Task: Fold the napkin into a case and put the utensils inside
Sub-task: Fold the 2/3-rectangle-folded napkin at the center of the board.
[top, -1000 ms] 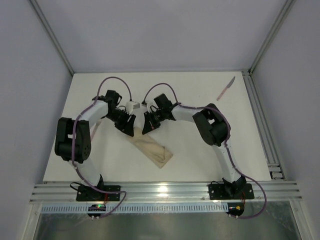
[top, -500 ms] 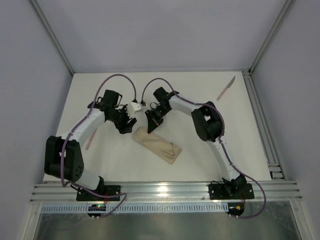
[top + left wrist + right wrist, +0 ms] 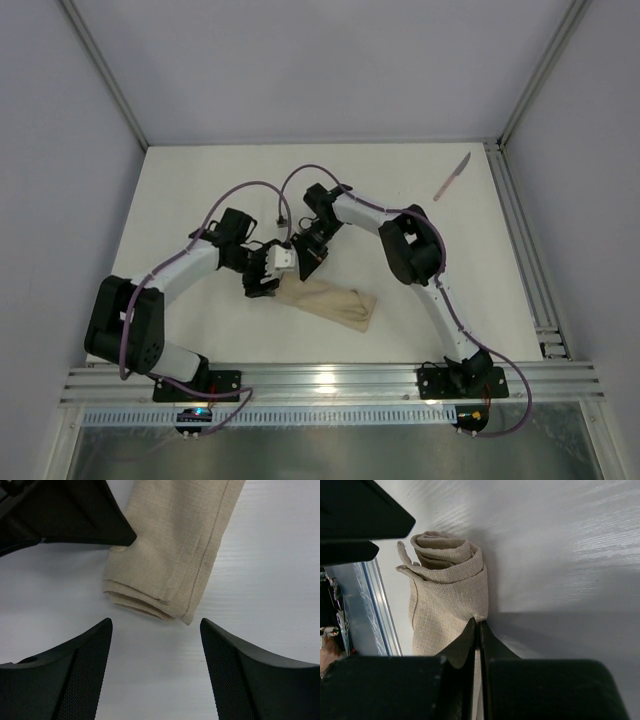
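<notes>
The beige napkin is folded into a narrow case (image 3: pixel 335 303) lying left to right near the table's front middle. Its rolled, layered left end shows in the left wrist view (image 3: pixel 170 565) and the right wrist view (image 3: pixel 445 590). My left gripper (image 3: pixel 262 284) is open just short of that end, its jaws (image 3: pixel 155 626) apart over bare table with nothing between them. My right gripper (image 3: pixel 304 264) is shut, pinching the case's edge (image 3: pixel 479 624). A knife with a pinkish handle (image 3: pixel 452 177) lies at the far right. No other utensil is in view.
The white table (image 3: pixel 200 190) is bounded by an aluminium rail at the near edge (image 3: pixel 330 380) and another along the right (image 3: pixel 520 240). Grey walls enclose the back and sides. In the left wrist view a right finger (image 3: pixel 65 515) sits beside the case.
The case has slid right and towards the near edge and turned closer to level. My left gripper followed to its left end. My right gripper stayed on its edge.
</notes>
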Robot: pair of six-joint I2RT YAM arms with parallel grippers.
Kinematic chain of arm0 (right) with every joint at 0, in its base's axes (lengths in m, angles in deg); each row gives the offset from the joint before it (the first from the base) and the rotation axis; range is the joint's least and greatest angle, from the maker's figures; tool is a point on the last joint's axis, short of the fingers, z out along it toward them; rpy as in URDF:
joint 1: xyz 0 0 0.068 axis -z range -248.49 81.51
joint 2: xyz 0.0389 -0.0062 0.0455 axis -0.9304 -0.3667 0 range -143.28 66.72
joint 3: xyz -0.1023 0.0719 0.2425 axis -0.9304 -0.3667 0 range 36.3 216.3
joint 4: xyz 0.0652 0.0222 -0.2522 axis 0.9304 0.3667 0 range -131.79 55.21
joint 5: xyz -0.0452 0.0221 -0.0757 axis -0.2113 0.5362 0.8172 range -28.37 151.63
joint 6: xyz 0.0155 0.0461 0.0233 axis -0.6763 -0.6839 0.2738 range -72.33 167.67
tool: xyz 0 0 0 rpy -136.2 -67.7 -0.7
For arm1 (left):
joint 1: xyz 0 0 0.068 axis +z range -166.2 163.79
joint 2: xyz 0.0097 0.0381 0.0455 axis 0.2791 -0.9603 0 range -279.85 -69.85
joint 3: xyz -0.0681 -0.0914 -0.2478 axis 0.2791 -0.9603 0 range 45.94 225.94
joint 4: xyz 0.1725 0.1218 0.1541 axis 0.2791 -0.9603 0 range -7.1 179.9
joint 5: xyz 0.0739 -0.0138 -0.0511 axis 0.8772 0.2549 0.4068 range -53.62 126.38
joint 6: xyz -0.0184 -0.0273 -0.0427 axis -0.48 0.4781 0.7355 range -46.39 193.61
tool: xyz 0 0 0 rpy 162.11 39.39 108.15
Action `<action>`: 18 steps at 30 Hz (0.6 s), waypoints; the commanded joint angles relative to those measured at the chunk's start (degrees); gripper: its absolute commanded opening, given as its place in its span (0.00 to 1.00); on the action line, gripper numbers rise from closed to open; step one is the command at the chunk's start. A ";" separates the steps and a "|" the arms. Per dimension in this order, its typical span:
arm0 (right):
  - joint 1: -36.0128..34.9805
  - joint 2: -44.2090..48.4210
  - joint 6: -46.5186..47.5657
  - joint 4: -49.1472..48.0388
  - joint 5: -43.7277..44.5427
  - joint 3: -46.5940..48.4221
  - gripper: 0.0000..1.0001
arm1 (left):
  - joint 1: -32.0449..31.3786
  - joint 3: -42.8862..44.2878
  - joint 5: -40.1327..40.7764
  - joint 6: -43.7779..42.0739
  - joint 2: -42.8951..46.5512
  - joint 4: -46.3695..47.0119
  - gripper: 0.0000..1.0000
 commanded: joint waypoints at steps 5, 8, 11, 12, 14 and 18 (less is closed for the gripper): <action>-0.23 0.19 2.19 1.98 0.35 1.02 0.04 | -4.68 -1.33 -1.97 -13.73 1.85 1.99 0.73; -0.32 0.19 2.36 2.07 0.44 1.02 0.04 | -7.67 -2.82 0.91 -14.09 1.50 2.61 0.73; -0.23 0.54 2.54 2.07 0.79 1.02 0.04 | -8.99 -3.87 3.56 -14.87 0.01 3.31 0.72; -0.32 0.63 2.54 2.07 0.88 0.93 0.04 | -8.99 -3.88 3.83 -15.31 -0.95 3.14 0.70; -0.32 0.89 2.28 1.98 1.14 0.93 0.04 | -8.99 -3.88 4.27 -15.32 -1.83 2.61 0.67; -0.32 2.82 0.61 -0.47 1.32 -0.30 0.11 | -9.43 -4.49 5.59 -12.07 -2.89 5.86 0.48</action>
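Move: The napkin's left end lies about 3 cm to the left gripper's right, 2 cm back towards the base and 4 cm below it. The right gripper's closed tips are about 8 cm to the left gripper's right and 3 cm farther out; the napkin's loose right end is some 19 cm to its right and 5 cm back. From the right gripper, the left end lies about 4 cm to its left and 4 cm back, at about its height. Bring the left gripper back and right over the napkin's left end, turning it some 20 degrees clockwise, then sink about 3 cm in the second half of the move while starting to close, the fingers reaching either side of the folded edge. Keep the right gripper in place, still pinching the napkin's far edge. ##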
